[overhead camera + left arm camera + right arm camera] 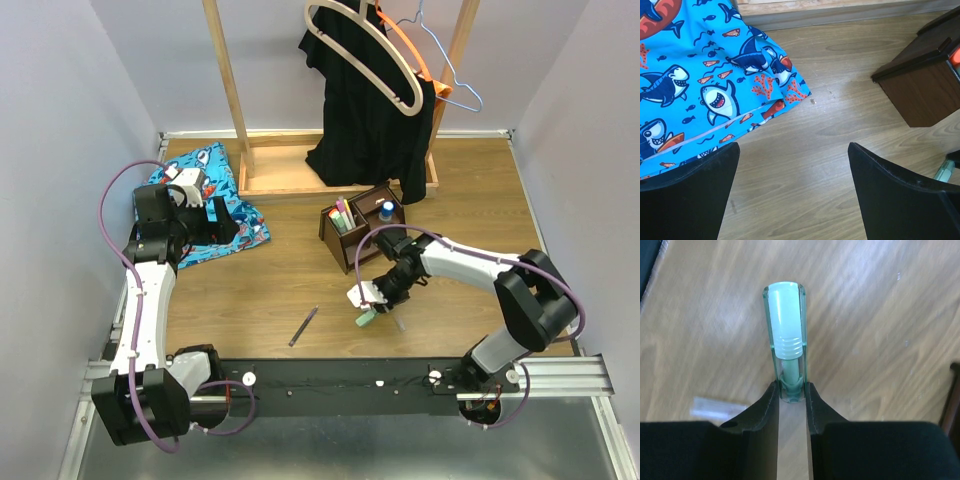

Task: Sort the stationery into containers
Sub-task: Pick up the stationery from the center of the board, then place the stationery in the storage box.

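My right gripper [373,300] is shut on the near end of a pale green marker [785,330], both fingertips pressed to its clear cap; the marker [365,319] sits low over the table in front of the dark brown organizer [360,240]. Pink and green markers [343,213] and a small blue bottle [386,210] stand in its slots. A thin purple pen [303,327] lies on the table further left. My left gripper [794,190] hangs open over bare wood beside the blue cloth, nothing between its fingers.
A blue shark-patterned cloth [700,75] lies at the left. The light wooden rack base [300,178] stands behind, with a black garment [370,110] on hangers. A small clear piece [715,407] lies on the table right of my right fingers. One organizer corner [925,85] shows.
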You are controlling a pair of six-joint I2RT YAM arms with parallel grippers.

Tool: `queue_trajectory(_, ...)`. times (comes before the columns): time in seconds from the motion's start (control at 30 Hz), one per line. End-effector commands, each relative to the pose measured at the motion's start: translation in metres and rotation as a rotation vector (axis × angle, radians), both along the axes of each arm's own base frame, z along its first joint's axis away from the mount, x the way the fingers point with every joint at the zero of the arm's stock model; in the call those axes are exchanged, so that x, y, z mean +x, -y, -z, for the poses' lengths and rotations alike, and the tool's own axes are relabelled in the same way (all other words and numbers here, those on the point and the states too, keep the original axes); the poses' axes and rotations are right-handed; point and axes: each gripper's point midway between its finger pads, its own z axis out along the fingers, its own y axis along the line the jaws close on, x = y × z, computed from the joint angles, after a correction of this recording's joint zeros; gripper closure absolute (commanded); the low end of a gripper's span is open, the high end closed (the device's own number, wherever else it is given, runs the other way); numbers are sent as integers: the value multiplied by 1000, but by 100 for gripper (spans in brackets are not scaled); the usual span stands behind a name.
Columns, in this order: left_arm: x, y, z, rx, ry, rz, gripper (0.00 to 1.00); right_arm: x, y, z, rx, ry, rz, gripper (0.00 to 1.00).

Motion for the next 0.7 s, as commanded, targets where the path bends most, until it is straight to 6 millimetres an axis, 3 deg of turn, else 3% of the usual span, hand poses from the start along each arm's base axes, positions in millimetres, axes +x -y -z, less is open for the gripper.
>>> queue_trajectory(0.0, 7, 3, -13, -28, 31, 10, 1, 8, 3, -18, -7, 7, 174, 89)
queue_trajectory(0.17, 18, 4, -16, -53, 27, 6, 1, 14, -7, -55, 94, 1, 440, 96)
queue_trajectory(0.3, 31, 5, -24, -59, 35, 8, 1, 26, -5, -67, 120, -73, 779, 99)
queue_trajectory(0.4, 41, 10, -29, -51, 45, 24, 1, 43, 8, -73, 145, -115, 994, 99)
queue_trajectory(0.53, 51, 19, -37, -53, 61, 52, 1, 70, 41, -67, 107, -92, 1234, 99)
queue_trajectory(0.67, 57, 22, -40, -57, 70, 58, 1, 89, 60, -65, 82, -56, 1356, 99)
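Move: The brown organizer, where the gripped green highlighter belongs, has its middle roughly 15 cm ahead of the right hand, 1 cm left and 4 cm above. Its slot of standing markers is some 16 cm ahead and 6 cm left; the blue-capped bottle, about 17 cm ahead and 3 cm right. A clear strip lies 6 cm right, 2 cm back. From the left hand, the organizer is about 27 cm right, 4 cm ahead and 15 cm below. The green highlighter, already pinched by one end in the right fingers, is raised about 7 cm almost straight up off the board, then carried forward and to the right towards the organizer's open front, the hand turning some 65 degrees clockwise and keeping its grip. The empty left hand, wide open, moves forward and a little up. ##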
